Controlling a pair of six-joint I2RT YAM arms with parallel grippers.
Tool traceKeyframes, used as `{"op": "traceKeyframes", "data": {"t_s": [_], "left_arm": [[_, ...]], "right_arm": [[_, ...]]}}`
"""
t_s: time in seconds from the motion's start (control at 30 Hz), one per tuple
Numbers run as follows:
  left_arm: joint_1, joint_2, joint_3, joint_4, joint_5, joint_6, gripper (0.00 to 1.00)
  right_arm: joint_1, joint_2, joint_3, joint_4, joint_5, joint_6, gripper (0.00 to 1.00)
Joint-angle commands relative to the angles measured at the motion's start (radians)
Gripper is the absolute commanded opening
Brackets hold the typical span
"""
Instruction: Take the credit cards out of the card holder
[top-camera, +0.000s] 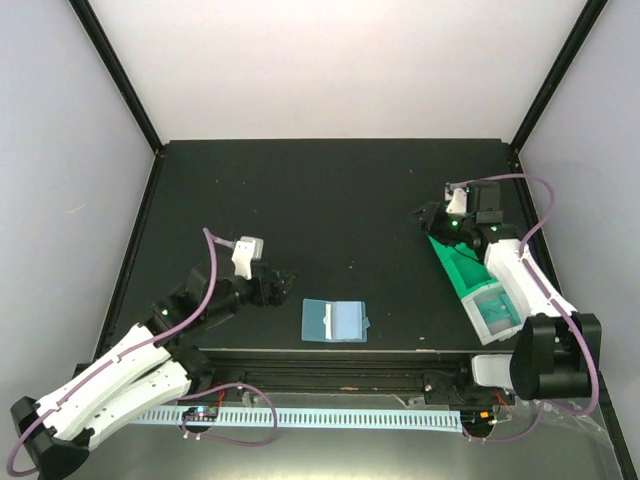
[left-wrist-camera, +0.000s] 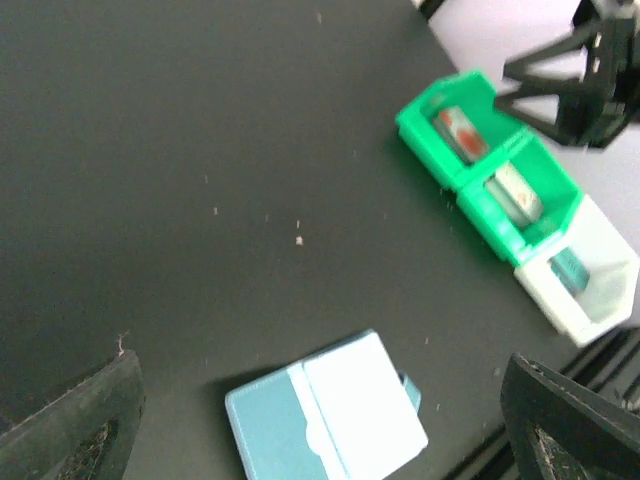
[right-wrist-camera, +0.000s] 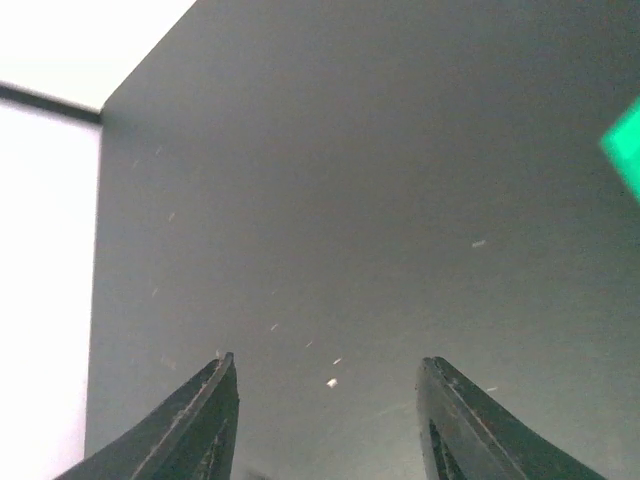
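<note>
The card holder (top-camera: 335, 320) lies open and flat near the table's front edge, one panel blue (left-wrist-camera: 265, 435) and the other pale. Three credit cards lie in a compartment tray (left-wrist-camera: 425, 115): a white one with a red blotch (left-wrist-camera: 460, 132), a pale grey one (left-wrist-camera: 517, 190) and a teal one (left-wrist-camera: 571, 270). My left gripper (left-wrist-camera: 320, 365) is open, just left of the holder in the top view (top-camera: 282, 286), with nothing in it. My right gripper (right-wrist-camera: 328, 362) hovers open over bare table by the tray's far end (top-camera: 433, 219), with nothing between its fingers.
The tray (top-camera: 462, 272) runs along the right side, two green compartments and a white one (top-camera: 497, 312) nearest me. Only its green corner (right-wrist-camera: 626, 146) shows in the right wrist view. White walls and black posts bound the dark table (top-camera: 330, 200).
</note>
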Motion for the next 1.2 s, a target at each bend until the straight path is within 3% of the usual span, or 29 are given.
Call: {"op": "traceKeyframes", "data": {"t_s": [0.0, 0.07, 0.17, 0.4, 0.63, 0.97, 1.17], "left_arm": [[0.007, 0.004, 0.123, -0.074, -0.112, 0.004, 0.99], [0.007, 0.003, 0.143, -0.095, -0.137, 0.001, 0.99], [0.007, 0.003, 0.165, -0.126, -0.175, 0.001, 0.99], [0.007, -0.003, 0.265, -0.193, -0.226, 0.042, 0.99], [0.007, -0.045, 0.293, -0.168, -0.193, 0.068, 0.99], [0.006, -0.139, 0.160, -0.095, -0.126, 0.008, 0.99], [0.007, -0.191, 0.120, -0.059, -0.101, -0.021, 0.99]], "right_arm": [[0.095, -0.072, -0.042, 0.039, -0.098, -0.038, 0.53], [0.125, -0.104, -0.063, 0.045, -0.132, -0.042, 0.64], [0.161, -0.163, -0.071, 0.016, -0.141, -0.066, 0.69], [0.179, -0.366, -0.048, -0.147, -0.117, -0.189, 0.99], [0.179, -0.564, -0.090, -0.200, -0.110, -0.179, 1.00], [0.179, -0.780, -0.239, -0.129, -0.104, -0.162, 1.00], [0.179, -0.871, -0.245, -0.129, -0.067, -0.156, 1.00]]}}
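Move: The card holder lies open on the table about 10 cm to the left hand's right, some 4 cm back and 18 cm below it. From the right hand, the card holder lies about 20 cm back, 18 cm left and 16 cm below. The green tray stands some 15 cm to the right hand's right and 2 cm back, and the white bin roughly 23 cm right and 15 cm back, both about 14 cm lower. The empty right hand swings away from the green tray, going about 16 cm back towards its own base, first edging left too and then rising to end some 9 cm higher, while its half-open fingers spread wide and the wrist tips them up almost 30 degrees and turns about 20 degrees counter-clockwise. Meanwhile the left hand, also empty and still wide open, climbs about 10 cm and settles back some 3 cm, drifting left away from the card holder as its fingers tip up slightly, and neither hand touches anything. ##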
